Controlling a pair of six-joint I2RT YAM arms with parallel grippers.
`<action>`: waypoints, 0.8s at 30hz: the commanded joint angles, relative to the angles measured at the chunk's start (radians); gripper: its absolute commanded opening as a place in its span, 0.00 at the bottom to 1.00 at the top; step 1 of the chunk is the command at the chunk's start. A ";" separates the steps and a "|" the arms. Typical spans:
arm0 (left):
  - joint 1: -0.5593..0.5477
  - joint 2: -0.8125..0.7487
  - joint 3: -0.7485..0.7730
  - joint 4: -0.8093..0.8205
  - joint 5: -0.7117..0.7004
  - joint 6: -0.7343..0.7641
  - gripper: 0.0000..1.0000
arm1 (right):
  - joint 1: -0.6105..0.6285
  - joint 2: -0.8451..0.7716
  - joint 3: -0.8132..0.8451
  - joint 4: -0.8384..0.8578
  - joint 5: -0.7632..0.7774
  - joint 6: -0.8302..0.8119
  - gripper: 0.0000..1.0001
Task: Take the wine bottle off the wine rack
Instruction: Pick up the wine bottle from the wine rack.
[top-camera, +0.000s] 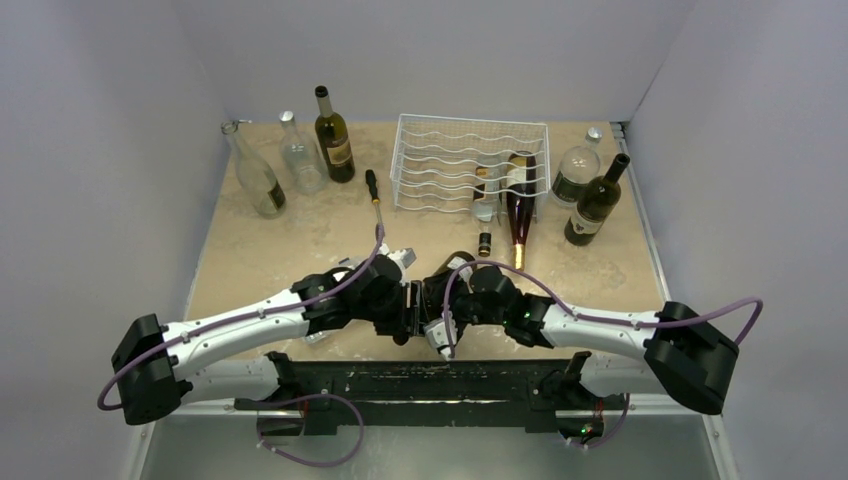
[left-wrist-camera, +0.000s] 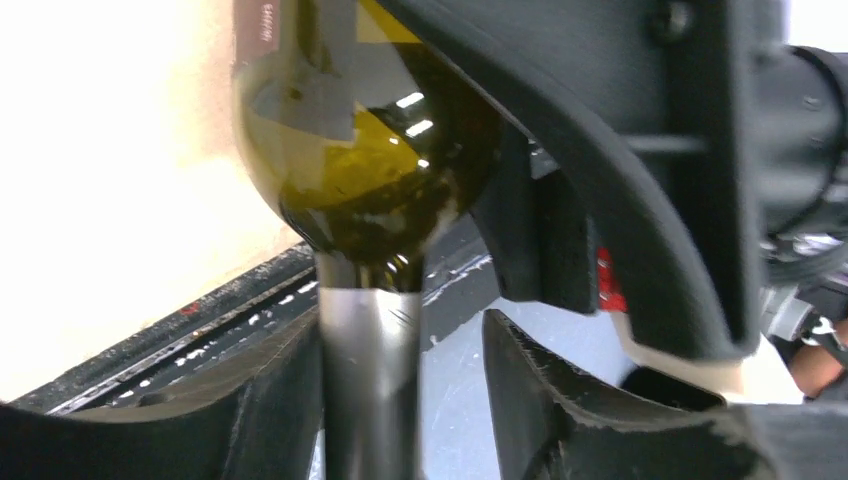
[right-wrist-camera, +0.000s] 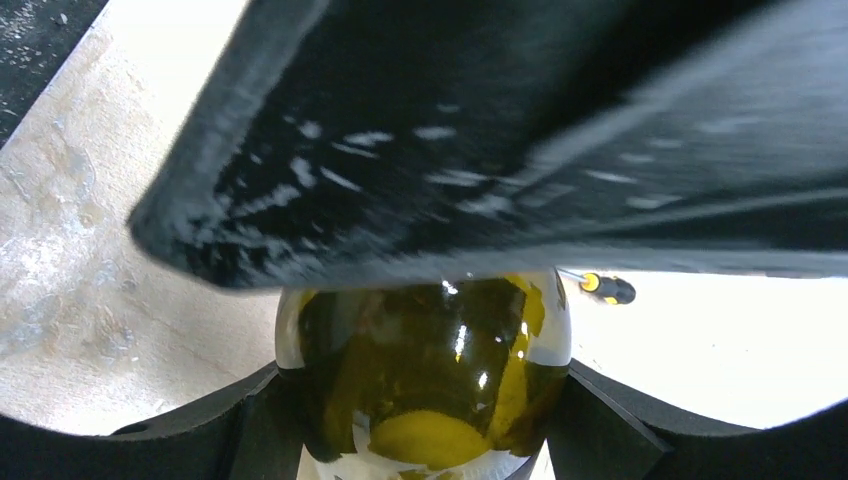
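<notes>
An olive-green wine bottle (top-camera: 457, 263) is off the white wire wine rack (top-camera: 470, 160), near the table's front edge between both arms. In the right wrist view my right gripper (right-wrist-camera: 425, 400) is shut on the bottle (right-wrist-camera: 430, 370), with a finger pressed against each side of its body. In the left wrist view the foil-covered neck (left-wrist-camera: 368, 370) stands between the fingers of my left gripper (left-wrist-camera: 400, 350). The neck lies against the left finger, with a clear gap to the right finger (left-wrist-camera: 520, 380), so this gripper is open. In the top view the arms hide most of the bottle.
A dark red bottle (top-camera: 519, 205) and a clear one (top-camera: 487, 190) lie in the rack. Three bottles (top-camera: 300, 155) stand at the back left and two (top-camera: 590, 195) at the back right. A screwdriver (top-camera: 375, 200) lies mid-table.
</notes>
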 joint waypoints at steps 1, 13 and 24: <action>-0.005 -0.069 0.003 0.040 0.030 -0.006 0.64 | 0.000 -0.018 0.051 -0.018 -0.044 0.067 0.30; -0.006 -0.214 0.002 -0.119 -0.055 0.034 0.86 | -0.052 -0.062 0.094 -0.123 -0.172 0.113 0.22; -0.005 -0.427 -0.015 -0.169 -0.116 0.175 0.87 | -0.112 -0.098 0.145 -0.231 -0.305 0.137 0.19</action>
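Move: The left hand, its fingers already starting to open, is at the neck of the wine bottle, whose middle lies about 8 cm ahead and 7 cm right at much the same height. The right hand already grips the body, the bottle's middle within about 1 cm of it. From the left hand, the parts box lies some 19 cm left, 3 cm ahead and 12 cm below; from the right hand, the wine rack stands about 33 cm ahead, 8 cm right and roughly 5 cm lower. The left fingers spread from part-open to nearly fully wide, letting go of the bottle's silver neck, as the hand lifts about 6 cm and then also draws some 5 cm to the left, its fingertips tipping back a little towards the base. Meanwhile the right hand keeps its grip round the body, easing up and back only a centimetre or so while it rolls about 10 degrees to raise the neck end. ##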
